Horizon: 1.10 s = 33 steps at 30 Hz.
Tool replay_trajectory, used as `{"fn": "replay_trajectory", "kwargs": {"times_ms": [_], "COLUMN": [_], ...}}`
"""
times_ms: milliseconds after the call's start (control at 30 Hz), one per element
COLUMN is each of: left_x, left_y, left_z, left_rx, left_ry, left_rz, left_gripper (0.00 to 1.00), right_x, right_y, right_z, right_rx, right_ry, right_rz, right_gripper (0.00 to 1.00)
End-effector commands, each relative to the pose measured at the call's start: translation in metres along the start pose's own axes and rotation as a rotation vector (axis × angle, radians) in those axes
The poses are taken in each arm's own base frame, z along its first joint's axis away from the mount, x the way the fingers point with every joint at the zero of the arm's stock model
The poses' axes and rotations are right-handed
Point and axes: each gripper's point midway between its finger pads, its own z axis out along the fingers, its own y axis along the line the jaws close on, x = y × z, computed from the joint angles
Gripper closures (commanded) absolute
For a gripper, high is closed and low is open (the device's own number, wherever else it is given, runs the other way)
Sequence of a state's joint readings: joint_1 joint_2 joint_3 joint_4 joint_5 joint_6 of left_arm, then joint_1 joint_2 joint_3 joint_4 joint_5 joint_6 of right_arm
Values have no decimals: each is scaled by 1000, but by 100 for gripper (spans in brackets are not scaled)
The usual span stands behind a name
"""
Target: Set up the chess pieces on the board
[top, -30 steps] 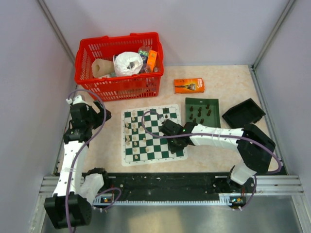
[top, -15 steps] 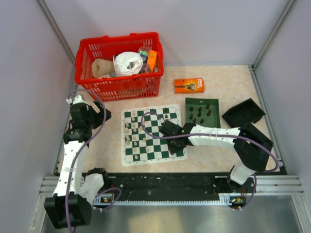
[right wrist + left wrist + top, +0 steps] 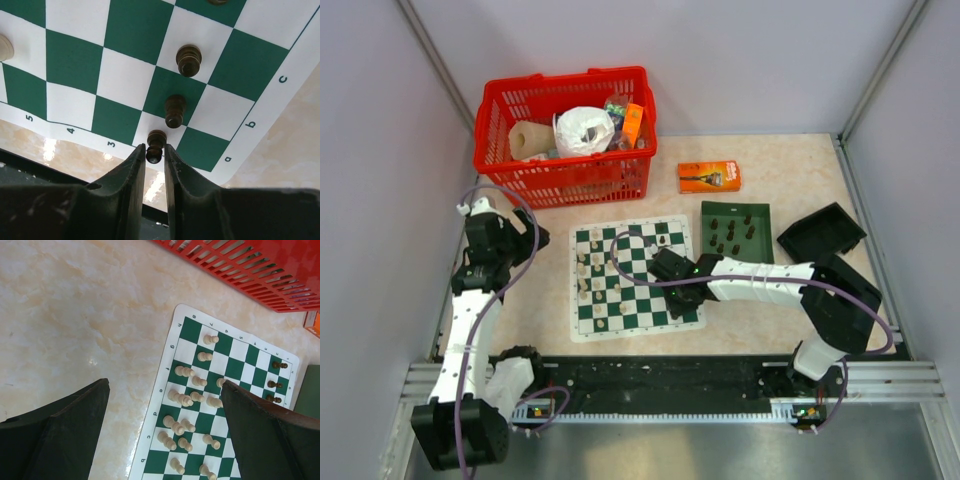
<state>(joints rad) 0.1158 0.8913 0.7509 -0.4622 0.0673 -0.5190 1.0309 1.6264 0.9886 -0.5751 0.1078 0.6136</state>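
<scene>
The green and white board (image 3: 582,330) lies mid-table. Several cream chess pieces (image 3: 185,397) stand on its left columns, and a few dark ones (image 3: 274,384) stand at its far right. My right gripper (image 3: 154,147) is low over the board's near right corner (image 3: 678,298). Its fingers are closed around the head of a dark pawn (image 3: 156,137) whose base rests on a white square. Two more dark pawns (image 3: 189,60) stand in a line beyond it. My left gripper (image 3: 165,385) hangs wide open above the bare table left of the board, holding nothing.
A dark green tray (image 3: 760,215) with several dark pieces sits right of the board. A black lid (image 3: 820,232) lies further right. The red basket (image 3: 565,180) of items stands at the back left, with an orange box (image 3: 709,177) beside it.
My right arm is still over the board's near right corner with the pawn. The left arm has not moved.
</scene>
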Motion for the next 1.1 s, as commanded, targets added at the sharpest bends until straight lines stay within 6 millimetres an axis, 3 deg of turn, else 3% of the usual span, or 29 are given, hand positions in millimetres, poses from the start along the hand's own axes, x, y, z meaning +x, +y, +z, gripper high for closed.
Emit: {"fn": "replay_trajectory", "kwargs": {"times_ms": [0,167,300,400,600,767,867,1067], "left_x": [-7,-7,-8,-9,-9,-10,-13,-27], "left_y": [-5,-5,-5,-5,-6,-6,-6,-8], "left_z": [3,4,3,2,1,1,2,0], "left_rx": [25,28,27,24,27,24,19,-7], "left_ry": [-33,-31,-33,-37,-39,-40,-43,-57], "left_rz": [1,3,3,3,3,6,6,5], "left_gripper": [1,1,1,1,1,1,1,1], "right_x": [-4,-14,-29,-44,-62,-100,-124,-160], "right_y": [0,5,7,-1,-27,-35,-54,-113], "right_z": [1,-8,-25,-37,-40,-66,-84,-104], "right_rx": [0,-21,-24,-1,38,13,32,123], "right_ry": [-8,-39,-93,-153,-199,-315,-386,-466], "right_rz": [10,0,0,17,83,121,168,265], "right_gripper": [76,70,69,66,66,66,58,51]}}
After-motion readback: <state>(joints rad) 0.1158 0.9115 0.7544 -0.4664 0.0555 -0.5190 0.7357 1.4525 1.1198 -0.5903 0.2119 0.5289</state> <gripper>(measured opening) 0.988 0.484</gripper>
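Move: The right hand still has the dark pawn upright between its fingertips, its middle about 1 cm below them, on its square by the board's near edge. Two more dark pawns stand roughly 3 and 6 cm ahead, the farther one about 1 cm left. The dark pieces in the green tray centre some 17 cm ahead and 12 cm right, slightly lower. From the left hand the held pawn is about 13 cm back, 29 cm right and 15 cm below. The right fingertips part around the pawn's head and let go of it before the hand leaves. Then the hand comes away forward and up, some 12 and 10 cm, swinging about 5 cm right off the board towards the green tray. The fingers keep opening to about half, while the wrist turns clockwise and tips the fingertips forward, each about 15 degrees. ##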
